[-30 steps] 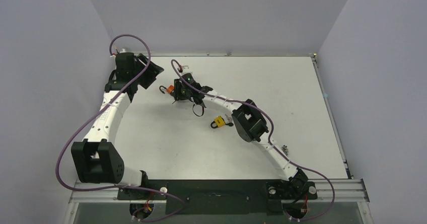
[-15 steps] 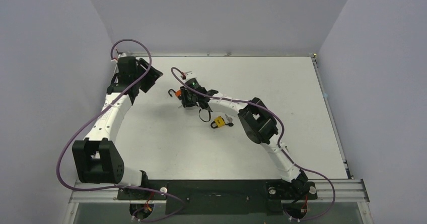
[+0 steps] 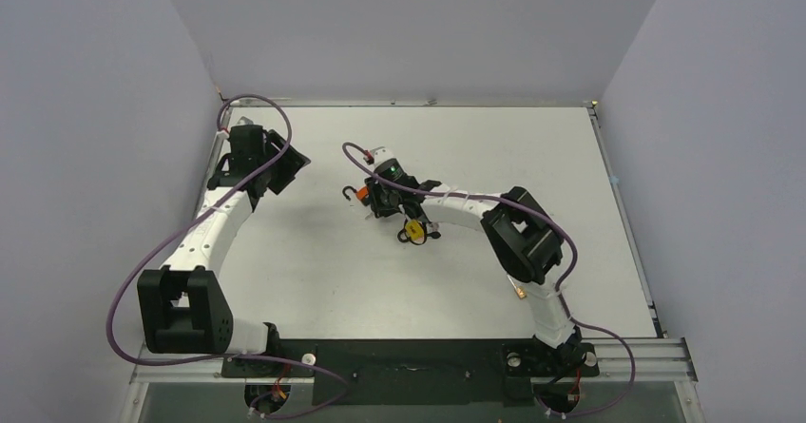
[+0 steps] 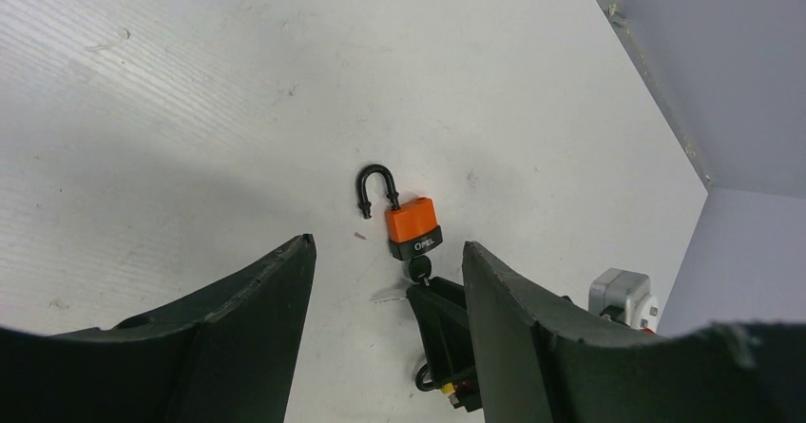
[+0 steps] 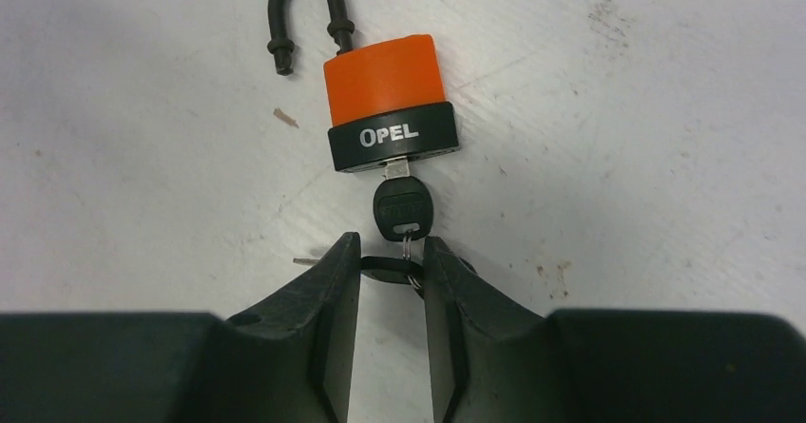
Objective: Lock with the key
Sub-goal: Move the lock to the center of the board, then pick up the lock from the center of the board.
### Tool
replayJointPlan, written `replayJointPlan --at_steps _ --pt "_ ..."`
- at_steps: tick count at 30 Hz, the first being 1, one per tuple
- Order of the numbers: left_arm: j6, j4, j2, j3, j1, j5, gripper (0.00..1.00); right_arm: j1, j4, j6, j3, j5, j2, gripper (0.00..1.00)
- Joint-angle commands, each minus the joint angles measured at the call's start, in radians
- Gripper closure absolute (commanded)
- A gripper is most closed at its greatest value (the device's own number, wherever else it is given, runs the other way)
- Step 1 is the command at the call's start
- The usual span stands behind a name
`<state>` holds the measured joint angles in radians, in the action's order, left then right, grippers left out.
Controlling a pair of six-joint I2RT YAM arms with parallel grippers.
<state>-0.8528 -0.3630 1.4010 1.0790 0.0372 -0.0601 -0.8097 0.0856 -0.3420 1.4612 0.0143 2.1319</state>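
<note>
An orange padlock with a black base lies flat on the white table, its black shackle standing open. A black-headed key sits in its keyhole, with a ring and a second key trailing behind. My right gripper is just behind the key head, its fingers narrowly apart astride the ring, table showing between them. In the top view the padlock lies mid-table at the right gripper. My left gripper hovers open to the left; its wrist view shows the padlock ahead.
A yellow padlock lies just right of and nearer than the orange one, close under the right arm's wrist. A small brass-coloured item rests near the right arm's elbow. Grey walls close in the table on three sides.
The orange padlock and the right gripper have shifted right and nearer, toward the yellow padlock. The right jaws have narrowed. The left arm has come down slightly.
</note>
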Motion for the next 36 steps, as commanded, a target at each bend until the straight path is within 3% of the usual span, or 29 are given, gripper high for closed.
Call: replayJointPlan --at_steps 1,7,13,27,36 --pt "0.017 0.041 -0.06 -0.017 0.004 0.014 0.44 0.015 -0.091 0.064 -0.046 0.053 -0.138 0.71" --pt "0.035 0.029 -0.075 -0.018 0.005 0.001 0.44 0.016 -0.047 0.114 0.07 0.041 -0.095 0.52" --pt "0.057 0.007 -0.086 -0.004 0.0 -0.008 0.44 0.018 0.032 0.156 0.186 0.046 -0.007 0.43" --pt "0.067 -0.011 -0.103 0.013 -0.03 -0.05 0.44 0.01 0.131 0.191 0.34 0.059 0.146 0.39" --pt "0.067 -0.014 -0.106 0.017 -0.032 -0.063 0.44 -0.013 0.157 0.203 0.346 0.004 0.178 0.4"
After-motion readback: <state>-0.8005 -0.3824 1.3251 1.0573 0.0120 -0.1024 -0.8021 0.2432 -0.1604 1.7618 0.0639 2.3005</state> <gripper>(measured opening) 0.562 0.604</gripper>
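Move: Just ahead of the right hand, which still pinches a black-headed key on the lock's key ring, lies the orange lock body, about 4 cm forward, 4 cm left and 1 cm lower. Its open shackle reaches some 4 cm farther left. The yellow lock sits roughly 8 cm back and 11 cm to the right of this hand. From the left hand the orange lock is about 14 cm right, 2 cm ahead and 15 cm below. Opening its fingers to let go of the keys, the right hand rises about 8 cm while shifting some 3 cm forward and 3 cm left towards the orange body. Then it sinks about as far again with the fingers spread wide and turned some 10 degrees counter-clockwise, bringing the tips down either side of the lock body without closing. ##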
